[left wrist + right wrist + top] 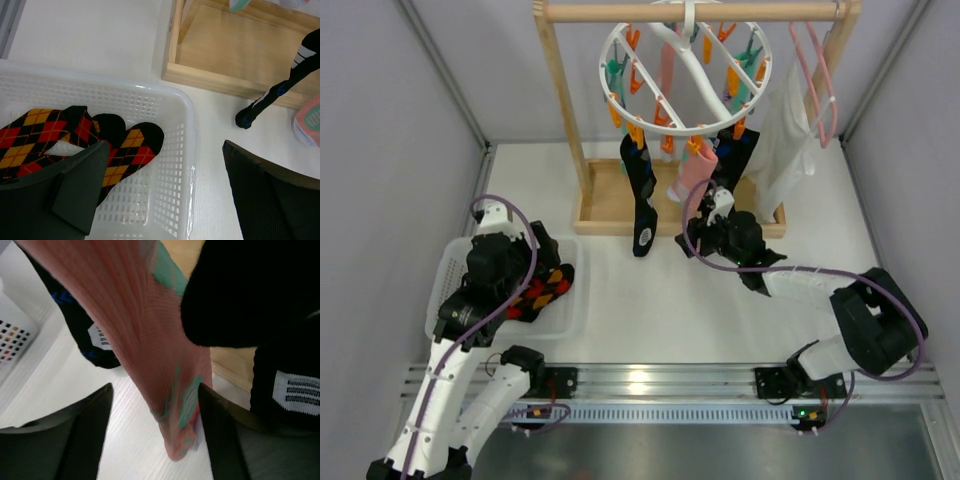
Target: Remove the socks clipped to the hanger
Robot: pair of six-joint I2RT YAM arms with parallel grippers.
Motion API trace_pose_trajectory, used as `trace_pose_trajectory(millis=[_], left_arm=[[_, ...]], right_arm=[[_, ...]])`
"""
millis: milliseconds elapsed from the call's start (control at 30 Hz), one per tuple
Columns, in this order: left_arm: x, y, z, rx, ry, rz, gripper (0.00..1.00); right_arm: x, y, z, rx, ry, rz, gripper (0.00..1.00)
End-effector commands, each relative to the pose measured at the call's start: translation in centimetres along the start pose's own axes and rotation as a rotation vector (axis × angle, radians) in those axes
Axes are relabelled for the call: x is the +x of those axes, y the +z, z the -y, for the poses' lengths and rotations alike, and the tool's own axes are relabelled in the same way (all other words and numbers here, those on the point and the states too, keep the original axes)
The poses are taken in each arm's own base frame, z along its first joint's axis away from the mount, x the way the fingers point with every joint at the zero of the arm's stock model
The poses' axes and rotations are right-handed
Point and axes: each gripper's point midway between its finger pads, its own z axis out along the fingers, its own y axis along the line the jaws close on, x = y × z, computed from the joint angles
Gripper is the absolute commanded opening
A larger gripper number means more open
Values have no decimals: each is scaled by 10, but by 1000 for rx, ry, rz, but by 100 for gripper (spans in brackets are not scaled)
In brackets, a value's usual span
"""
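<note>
The white ring hanger [610, 58] with orange and teal clips hangs from the wooden rail. Clipped to it are a long black sock [642, 200], a pink sock [692, 175] and another black sock [733, 150]. My right gripper [712, 205] [154, 390] is open around the toe of the pink sock [150, 335] with teal marks. Its right finger [220, 430] touches the fabric and the left finger [85, 425] stands apart from it. A black sock with a white label [290, 385] hangs to the right. My left gripper [542, 262] [165, 145] is open over the basket.
A white mesh basket [450, 262] [187, 107] at the left holds a red, yellow and black argyle sock [45, 135]. The wooden rack [560, 90] stands on a tray base [605, 205] [225, 55]. A white cloth [785, 140] and a pink wire hanger [820, 80] hang at the right.
</note>
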Motion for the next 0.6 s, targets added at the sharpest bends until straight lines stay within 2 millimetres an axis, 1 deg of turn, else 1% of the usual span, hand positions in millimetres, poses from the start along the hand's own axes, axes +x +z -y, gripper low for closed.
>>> trace_pose_trajectory(millis=[0, 33, 67, 100, 167, 233, 267, 300, 333, 367, 400, 433, 467, 533, 567], left_arm=[[-7, 7, 3, -8, -32, 24, 99], [-7, 7, 1, -20, -36, 28, 98], [-7, 8, 0, -27, -39, 26, 98], [-8, 9, -1, -33, -44, 28, 99], [-10, 8, -2, -45, -53, 34, 98], [-12, 8, 5, -11, -44, 26, 99], [-11, 8, 8, 4, -43, 16, 99], [-12, 8, 12, 21, -43, 11, 98], [-19, 4, 18, 48, -53, 19, 99], [-20, 2, 28, 96, -61, 8, 99], [-27, -2, 34, 123, -75, 17, 99], [-43, -10, 41, 154, -88, 46, 99], [-50, -14, 48, 185, -93, 51, 99], [-66, -22, 58, 223, -95, 71, 99], [-82, -28, 70, 269, -93, 85, 98]], right_arm=[[-38, 16, -1, 55, -67, 178, 60], [-36, 18, -1, 63, -68, 183, 52], [-38, 18, -1, 90, -69, 209, 33], [-37, 17, -4, 95, -73, 220, 26], [-38, 15, -14, 109, -92, 254, 12], [-38, 14, -22, 116, -102, 257, 7], [-36, 15, -32, 103, -103, 249, 0], [-35, 14, -35, 103, -104, 253, 0], [-36, 12, -39, 102, -104, 260, 0], [-34, 9, -49, 99, -108, 266, 0], [-35, 7, -54, 103, -109, 269, 0], [-34, 6, -60, 102, -114, 271, 0], [-34, 4, -71, 104, -114, 277, 0], [-29, 4, -76, 142, -120, 261, 0], [-30, 4, -92, 125, -123, 262, 0]])
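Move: The pink sock hangs with its toe end already between the right hand's parted fingers; its middle is about 2 cm ahead, 1 cm left and 7 cm above that hand. One black sock hangs roughly 9 cm to the hand's left and 2 cm ahead, the other some 6 cm right and 4 cm ahead, both with middles about 7 cm up. From the left hand the pink sock is around 25 cm right, 9 cm ahead and slightly lower. The pink sock's lower end is pinched as the right fingers, part-closed already, shut fully on it while the hand eases about 1 cm forward and down. Keeping that pinch, the right hand then draws the sock left and back, some 7 cm in all and rising a little, fingertips tipping up about 10 degrees. Late on, the open, empty left hand lifts about 4 cm and shifts right towards it. ##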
